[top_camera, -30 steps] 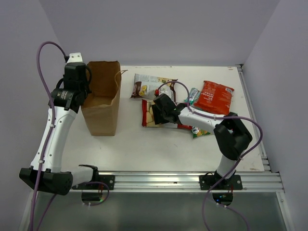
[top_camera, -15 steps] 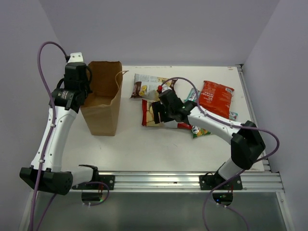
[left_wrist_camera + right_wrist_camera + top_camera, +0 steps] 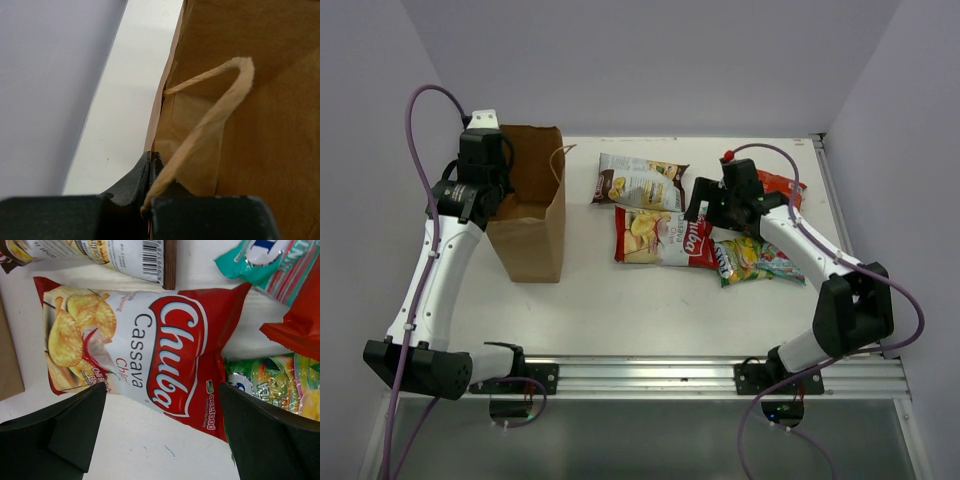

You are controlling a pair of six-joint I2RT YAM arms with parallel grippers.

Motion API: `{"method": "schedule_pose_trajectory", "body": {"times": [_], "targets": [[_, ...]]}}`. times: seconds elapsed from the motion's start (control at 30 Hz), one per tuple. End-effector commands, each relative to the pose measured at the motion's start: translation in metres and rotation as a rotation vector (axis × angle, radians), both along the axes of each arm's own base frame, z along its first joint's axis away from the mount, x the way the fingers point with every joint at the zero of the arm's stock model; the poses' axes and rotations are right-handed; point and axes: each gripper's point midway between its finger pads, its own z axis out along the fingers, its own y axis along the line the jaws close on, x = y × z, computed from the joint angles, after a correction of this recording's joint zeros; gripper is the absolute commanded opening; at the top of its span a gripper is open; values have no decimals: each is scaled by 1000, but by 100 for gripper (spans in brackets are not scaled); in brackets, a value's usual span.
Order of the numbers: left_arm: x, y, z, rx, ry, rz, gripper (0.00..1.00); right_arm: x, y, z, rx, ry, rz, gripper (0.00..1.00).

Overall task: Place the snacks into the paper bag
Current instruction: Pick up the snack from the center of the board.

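Note:
The brown paper bag [image 3: 532, 225] stands upright and open at the left. My left gripper [image 3: 482, 190] is shut on its left rim; the left wrist view shows the fingers [image 3: 145, 172] pinching the paper bag's edge [image 3: 170, 115] beside a loop handle [image 3: 220, 110]. My right gripper [image 3: 710, 212] is open and empty, hovering above the right end of the red-white cassava chips packet [image 3: 660, 238] [image 3: 150, 350]. The white-brown chips [image 3: 638, 182], green candy bag [image 3: 755, 260], red-orange bag [image 3: 785, 185] and teal packet [image 3: 260, 260] lie flat around it.
The white table [image 3: 620, 310] has a raised rail along its right edge [image 3: 845, 240] and grey walls at the back and sides. The packets overlap one another in the table's middle and right.
My right gripper has swung right and back from the cassava packet's left part, uncovering the green candy bag. The left gripper and bag top have barely moved.

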Motion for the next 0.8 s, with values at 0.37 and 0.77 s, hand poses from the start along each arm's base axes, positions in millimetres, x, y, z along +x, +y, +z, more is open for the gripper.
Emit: {"method": "schedule_pose_trajectory", "body": {"times": [0.37,0.77], "targets": [[7,-5,10,-14,-37,-28,0,3,1,-65,199,109,-80,99],[4,-5,4,-12,-26,-25,0,-2,13,-130,226,210,-25,98]]}}
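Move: The Chuba chips bag lies with its middle about 8 cm left of the right hand, level with it fore and aft and some 12 cm below. The brown-and-white snack is about 13 cm ahead and 14 left of this hand, the teal packet 9 ahead and 5 right, the green-yellow packet 6 back and 10 right, the big red bag 8 ahead and 17 right. From the left hand, the Chuba bag is roughly 35 cm right, 2 ahead and 27 below. The Chuba bag's red right-hand end is what the right hand comes down on: it sinks about 10 cm with its fingers kept wide open, drifting slightly right and then back left, with a small push forward at the bottom. The wrist tips some 10 degrees further downward and rolls its left side up about as much, bringing the fingers to either side of the red end, against the bag. ##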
